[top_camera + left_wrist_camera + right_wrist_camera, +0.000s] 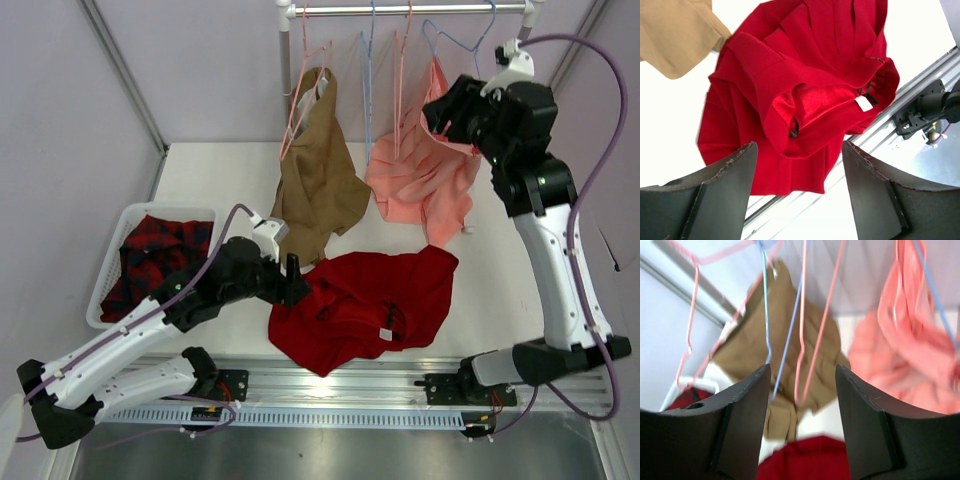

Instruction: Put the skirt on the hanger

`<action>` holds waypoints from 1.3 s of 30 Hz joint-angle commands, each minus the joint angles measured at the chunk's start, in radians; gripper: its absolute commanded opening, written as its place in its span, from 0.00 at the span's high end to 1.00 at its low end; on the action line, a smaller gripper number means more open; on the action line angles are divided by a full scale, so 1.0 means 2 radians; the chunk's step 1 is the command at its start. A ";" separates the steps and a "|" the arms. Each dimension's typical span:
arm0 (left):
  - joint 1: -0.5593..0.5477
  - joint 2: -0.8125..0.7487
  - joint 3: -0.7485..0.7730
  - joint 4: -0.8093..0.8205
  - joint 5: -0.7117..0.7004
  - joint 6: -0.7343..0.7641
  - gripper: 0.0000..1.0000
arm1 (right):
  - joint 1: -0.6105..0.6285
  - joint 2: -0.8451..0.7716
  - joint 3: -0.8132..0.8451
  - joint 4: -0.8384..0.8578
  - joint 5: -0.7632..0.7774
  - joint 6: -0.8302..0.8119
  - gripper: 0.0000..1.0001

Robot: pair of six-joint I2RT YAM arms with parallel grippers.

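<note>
The deep-red skirt (365,300) lies crumpled on the white table near its front edge, its shiny lining and white label (864,103) turned up. My left gripper (293,280) hangs open just over the skirt's (790,75) left edge, fingers apart with nothing between them (799,146). The pale-pink hanger (403,80) hangs bare on the rack. My right gripper (437,108) is raised beside it and open. In the right wrist view the hanger's lower corner (801,390) shows between the fingers (802,369), beyond their tips; I cannot tell whether it touches them.
On the rack bar (400,10) hang a tan garment (315,180) on a pink hanger, a bare light-blue hanger (368,90) and a salmon-pink garment (425,175). A white basket (108,262) with a plaid garment stands at the left. A metal rail (350,385) runs along the front.
</note>
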 commanded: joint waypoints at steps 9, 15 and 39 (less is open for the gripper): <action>-0.002 -0.027 0.023 -0.024 -0.004 0.013 0.27 | -0.007 0.170 0.142 0.100 -0.015 -0.040 0.42; -0.002 -0.038 0.018 -0.029 -0.007 0.010 0.27 | 0.003 0.249 0.223 0.088 0.007 -0.064 0.40; -0.002 -0.048 0.008 -0.045 -0.014 -0.003 0.28 | 0.033 0.319 0.271 0.104 0.110 -0.143 0.66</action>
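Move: The pink empty hanger hangs about 18 cm ahead of the right hand, 6 cm to its left, its middle some 6 cm lower. The blue empty hanger is about 7 cm to the left of it and level with it. The pink skirt hangs some 24 cm ahead of the right hand and 6 cm to its right; the brown skirt, also 24 cm ahead, is about 20 cm to its left. Both skirts hang some 20 cm below. From the left hand the pink empty hanger is about 39 cm ahead, 29 cm right and 16 cm higher. The pink empty hanger comes in between the right hand's open fingers as that hand reaches forward about 18 cm, bearing some 5 cm left and, after a slight early rise, sinking about as much. On the last stretch it slows, rolls some 15 degrees so its left side drops, and partly closes around the wire below the twisted neck. A firm pinch can't be seen. ##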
